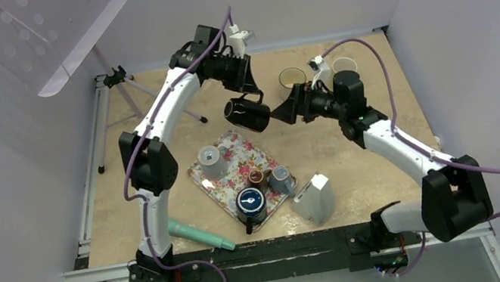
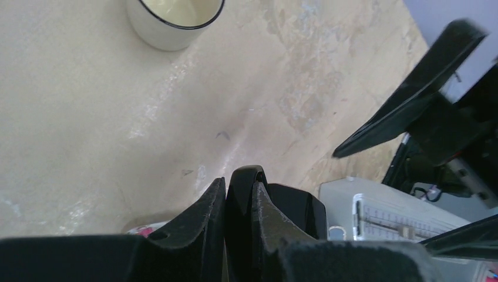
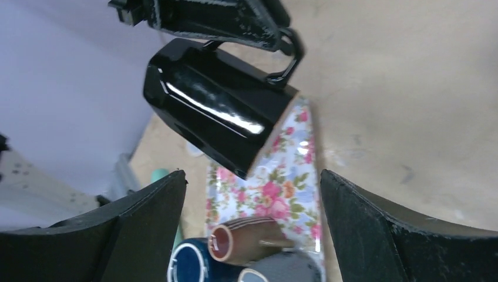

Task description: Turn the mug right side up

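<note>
A glossy black mug (image 1: 248,113) hangs tilted in the air above the table, held by its handle. My left gripper (image 1: 252,93) is shut on that handle; in the left wrist view the handle (image 2: 244,182) sits pinched between the fingers (image 2: 207,214). In the right wrist view the black mug (image 3: 217,108) hangs from the left gripper (image 3: 276,41) over the floral tray (image 3: 282,182). My right gripper (image 1: 286,110) is open and empty, just right of the mug, with its fingers (image 3: 376,217) wide apart.
The floral tray (image 1: 258,155) holds a grey cup (image 1: 212,161), a blue mug (image 1: 250,204), a small brown cup (image 1: 257,178) and a grey-blue cup (image 1: 282,179). Two cream mugs (image 1: 292,79) stand at the back. A white box (image 1: 314,199) and a teal tube (image 1: 201,233) lie near the front.
</note>
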`<action>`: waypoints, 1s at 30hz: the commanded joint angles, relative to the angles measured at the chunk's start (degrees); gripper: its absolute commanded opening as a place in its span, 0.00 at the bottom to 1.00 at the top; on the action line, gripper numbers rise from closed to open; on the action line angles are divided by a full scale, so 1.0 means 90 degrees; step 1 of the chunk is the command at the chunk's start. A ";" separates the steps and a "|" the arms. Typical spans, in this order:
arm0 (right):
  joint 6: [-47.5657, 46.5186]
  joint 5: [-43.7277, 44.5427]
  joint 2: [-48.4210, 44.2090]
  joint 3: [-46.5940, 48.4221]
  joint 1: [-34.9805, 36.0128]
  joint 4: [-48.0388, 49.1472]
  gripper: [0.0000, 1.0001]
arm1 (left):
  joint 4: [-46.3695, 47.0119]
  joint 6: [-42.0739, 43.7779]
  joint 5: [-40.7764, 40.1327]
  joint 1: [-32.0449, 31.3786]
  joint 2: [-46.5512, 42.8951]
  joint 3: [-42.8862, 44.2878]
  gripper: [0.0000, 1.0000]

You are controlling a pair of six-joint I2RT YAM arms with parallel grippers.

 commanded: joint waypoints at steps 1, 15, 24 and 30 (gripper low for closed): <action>0.1576 -0.0818 0.0022 -0.0530 0.0071 0.2832 0.89 | 0.0778 -0.0985 0.1013 -0.0046 -0.0475 0.0010 0.00; 0.2235 -0.1289 0.0813 -0.0297 0.0373 0.3487 0.82 | 0.1058 -0.1249 0.1257 -0.0049 -0.0708 -0.0210 0.00; 0.2366 -0.1211 0.0513 -0.0197 0.0444 0.3750 0.00 | 0.1369 -0.1455 0.1553 -0.0044 -0.0706 -0.0474 0.00; 0.0208 0.1020 -0.0268 0.0941 0.0434 -0.0726 0.00 | 0.0894 -0.0280 0.0725 -0.0032 -0.1101 -0.0544 0.77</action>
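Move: The black mug, held in the air by its handle, has its middle about 5 cm back, 2 cm left and 4 cm below the left hand; it lies 11 cm left and about 1 cm ahead of the open right hand, 2 cm lower. The white mug on the table stands about 16 cm ahead, 4 cm right and 18 cm below the right hand. The grey mug on the tray is some 6 cm back, 25 cm left and 18 cm below. Right hand goes 5 cm left and pinches the black mug's rim; left rises 5 cm, then opens at the handle. ##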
